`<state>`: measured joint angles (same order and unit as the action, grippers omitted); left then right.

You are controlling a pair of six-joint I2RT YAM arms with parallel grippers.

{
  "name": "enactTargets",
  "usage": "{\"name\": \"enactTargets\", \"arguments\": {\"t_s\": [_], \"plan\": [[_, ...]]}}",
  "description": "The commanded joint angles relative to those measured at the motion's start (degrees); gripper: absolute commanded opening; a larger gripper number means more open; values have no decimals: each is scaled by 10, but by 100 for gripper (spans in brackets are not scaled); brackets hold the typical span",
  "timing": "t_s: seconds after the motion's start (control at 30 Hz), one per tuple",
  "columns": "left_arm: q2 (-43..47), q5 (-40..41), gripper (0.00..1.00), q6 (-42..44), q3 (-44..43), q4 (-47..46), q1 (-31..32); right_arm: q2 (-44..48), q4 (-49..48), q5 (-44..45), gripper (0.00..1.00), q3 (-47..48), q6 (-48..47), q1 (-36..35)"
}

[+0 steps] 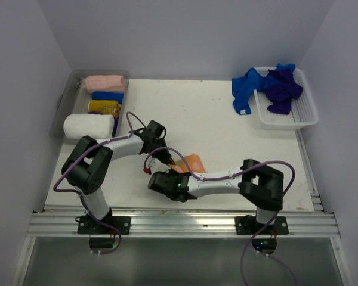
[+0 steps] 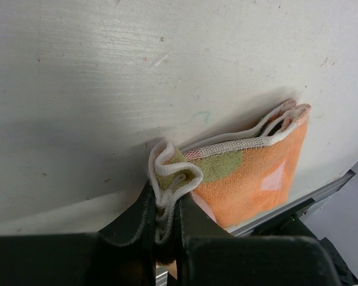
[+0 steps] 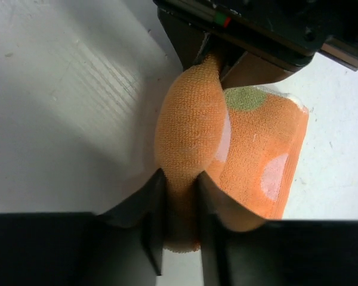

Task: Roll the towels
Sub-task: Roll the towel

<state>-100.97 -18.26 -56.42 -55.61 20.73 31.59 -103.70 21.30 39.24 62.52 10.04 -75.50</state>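
Note:
A peach-orange towel [image 1: 193, 162] with pale and green spots lies folded near the table's front edge, between both arms. In the left wrist view my left gripper [image 2: 166, 205] is shut on the white-hemmed corner of this towel [image 2: 250, 179]. In the right wrist view my right gripper [image 3: 180, 193] is shut on a bunched, rolled-up fold of the same towel [image 3: 256, 155], opposite the left gripper [image 3: 227, 56]. From above, the left gripper [image 1: 166, 158] and the right gripper [image 1: 178, 171] meet at the towel's left end. Royal blue [image 1: 246, 89] and dark purple [image 1: 281, 90] towels lie crumpled at the back right.
A white lattice basket [image 1: 304, 116] at the back right holds the crumpled towels, with the blue one spilling onto the table. A clear bin [image 1: 62, 110] at the back left holds rolled pink, blue, yellow and white towels. An aluminium rail [image 1: 185, 223] runs along the front edge.

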Motion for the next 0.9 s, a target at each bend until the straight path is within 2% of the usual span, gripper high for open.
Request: {"name": "enactTargets", "arguments": {"t_s": [0.0,0.07,0.1,0.23,0.27,0.3,0.4,0.43,0.53,0.7,0.87], "plan": [[-8,21,4,7,-5,38,3,-11,33,53,17,21,90,-5],[2,6,16,-3,4,17,2,5,15,52,6,1,117,-5],[8,0,30,-8,15,8,2,30,5,48,5,-21,133,-4],[35,-8,53,-16,22,-12,1,98,-84,-37,4,-99,156,11],[40,-6,54,-15,20,-11,0,111,-119,-57,4,-114,162,18],[45,-5,60,-15,19,-10,0,121,-137,-99,3,-143,175,25],[68,10,63,-15,19,-9,-4,164,-206,-177,3,-201,203,56],[80,16,68,-15,20,-7,-4,174,-228,-201,3,-216,208,74],[99,25,68,-14,35,-21,-4,211,-309,-266,3,-264,236,105],[110,-5,68,-10,62,-74,-3,219,-386,-360,3,-323,272,152],[110,-19,68,-3,83,-120,4,199,-496,-498,3,-369,317,228]]}}
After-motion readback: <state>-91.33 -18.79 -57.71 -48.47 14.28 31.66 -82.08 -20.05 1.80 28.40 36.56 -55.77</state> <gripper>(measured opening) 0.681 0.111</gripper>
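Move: The towel roll already runs through both grippers. Its middle is about 2 cm ahead and 1 cm left of the right hand, 1 cm lower, with the right fingers half closed around its nearer end. The unrolled flap lies some 6 cm to the right and 2 cm ahead of that hand, about 3 cm below. From the left hand, shut on the far end, the roll's middle is about 3 cm back and 2 cm right, at the same height. Rolling over to the right by some 50 degrees, its left side rising and its fingertips tipping down, the right hand first finishes pinching the nearer part of the roll, then carries it about 2 cm right towards the flap, staying low. Meanwhile the left fingers open wide, let go of the far end and rise about 3 cm, hovering around it. ##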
